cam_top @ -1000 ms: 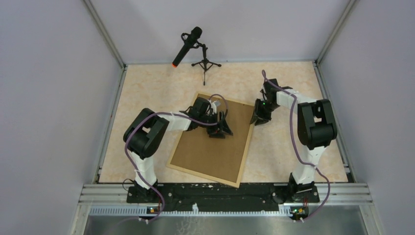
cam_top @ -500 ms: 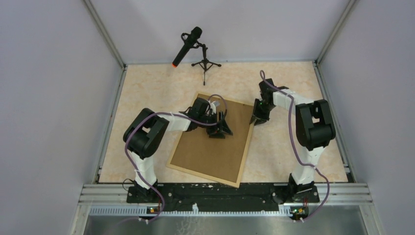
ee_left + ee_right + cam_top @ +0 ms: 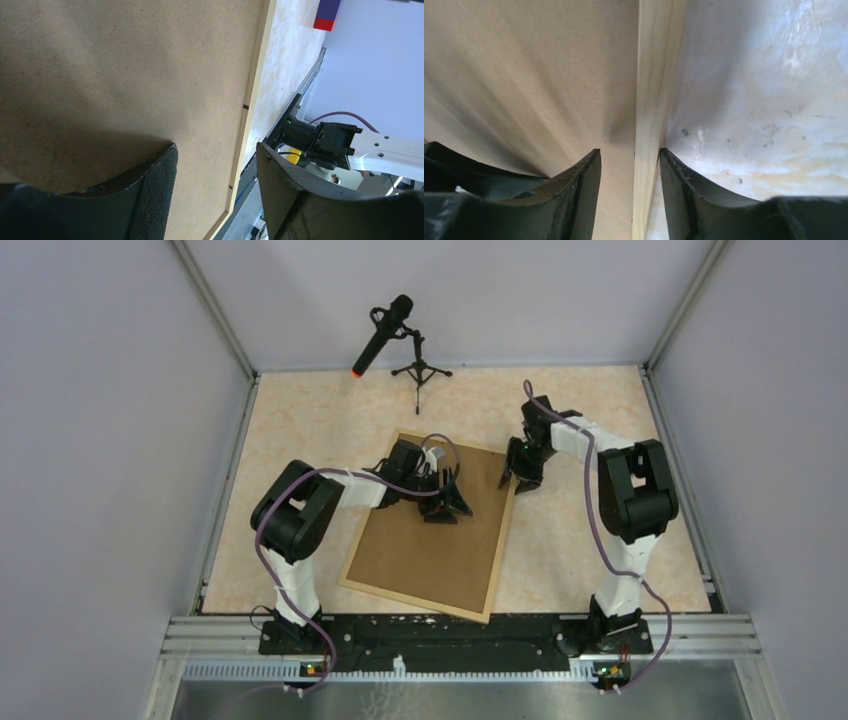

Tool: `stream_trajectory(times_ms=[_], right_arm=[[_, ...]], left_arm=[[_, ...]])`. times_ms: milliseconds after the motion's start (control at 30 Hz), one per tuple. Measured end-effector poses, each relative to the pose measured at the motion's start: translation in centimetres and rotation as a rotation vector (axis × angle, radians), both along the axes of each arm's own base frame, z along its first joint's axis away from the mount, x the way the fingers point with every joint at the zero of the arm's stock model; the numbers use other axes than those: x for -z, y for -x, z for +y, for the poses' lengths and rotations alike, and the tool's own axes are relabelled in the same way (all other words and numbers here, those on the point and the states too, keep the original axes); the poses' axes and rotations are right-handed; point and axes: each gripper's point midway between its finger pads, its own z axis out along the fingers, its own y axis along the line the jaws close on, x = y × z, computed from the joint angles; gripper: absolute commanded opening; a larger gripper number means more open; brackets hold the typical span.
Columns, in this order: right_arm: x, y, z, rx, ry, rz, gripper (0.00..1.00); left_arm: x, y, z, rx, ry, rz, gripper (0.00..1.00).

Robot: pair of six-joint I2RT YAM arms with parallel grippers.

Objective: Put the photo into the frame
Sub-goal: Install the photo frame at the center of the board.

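Note:
The frame (image 3: 506, 536) of thin light wood lies flat on the table with a brown backing board (image 3: 430, 545) filling it. The photo is hidden. My left gripper (image 3: 447, 502) hovers open over the upper part of the board (image 3: 125, 65); in the left wrist view (image 3: 216, 150) nothing is between its fingers, and the frame's strip (image 3: 255, 85) runs past them. My right gripper (image 3: 518, 478) straddles the frame's right strip (image 3: 651, 75) near its far corner. Seen from the right wrist (image 3: 630, 152), its jaws stand open: the outer finger (image 3: 684, 200) is against the strip, the inner one apart from it over the board (image 3: 534, 65).
A black microphone (image 3: 383, 333) on a small tripod (image 3: 421, 372) stands at the back of the table. Pale marbled tabletop (image 3: 590, 410) surrounds the frame. Metal rails (image 3: 220, 490) and grey walls border the table on the left, right and back.
My right gripper has shifted left onto the frame's right strip and its jaws have widened. The left gripper has stayed over the board, still open.

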Motion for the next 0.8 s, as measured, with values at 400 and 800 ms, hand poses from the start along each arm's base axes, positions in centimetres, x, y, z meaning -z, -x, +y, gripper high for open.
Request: stream_trajectory(times_ms=[400, 800], right_arm=[[-1.3, 2.2, -2.5, -0.115, 0.135, 0.067, 0.32], [-0.1, 1.0, -2.0, -0.117, 0.127, 0.087, 0.26]], left_arm=[[0.0, 0.0, 0.0, -0.001, 0.0, 0.0, 0.66], [0.0, 0.0, 0.0, -0.001, 0.0, 0.0, 0.66]])
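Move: The photo frame's right rail runs right under the right hand, level with it and about 1 cm below, lying between its fingertips nearer the outer one. From that hand, the frame's middle is roughly 15 cm left and 7 cm back, its far right corner some 7 cm ahead and 1 cm right, and the mic tripod about 22 cm ahead and 19 cm left. From the left hand, that stretch of rail lies about 12 cm right and 6 cm ahead. The right hand comes free of the rail's outer side, going right and back about 3 cm while rising a little over 1 cm, its fingers closing from half open to about a quarter and its wrist tilting some 10 degrees. It then comes forward and down again just over 1 cm to the rail, ending about 2 cm farther right with the left fingertip at the rail and the other outside it, while the left hand stays still with a fingertip on the backing board. ##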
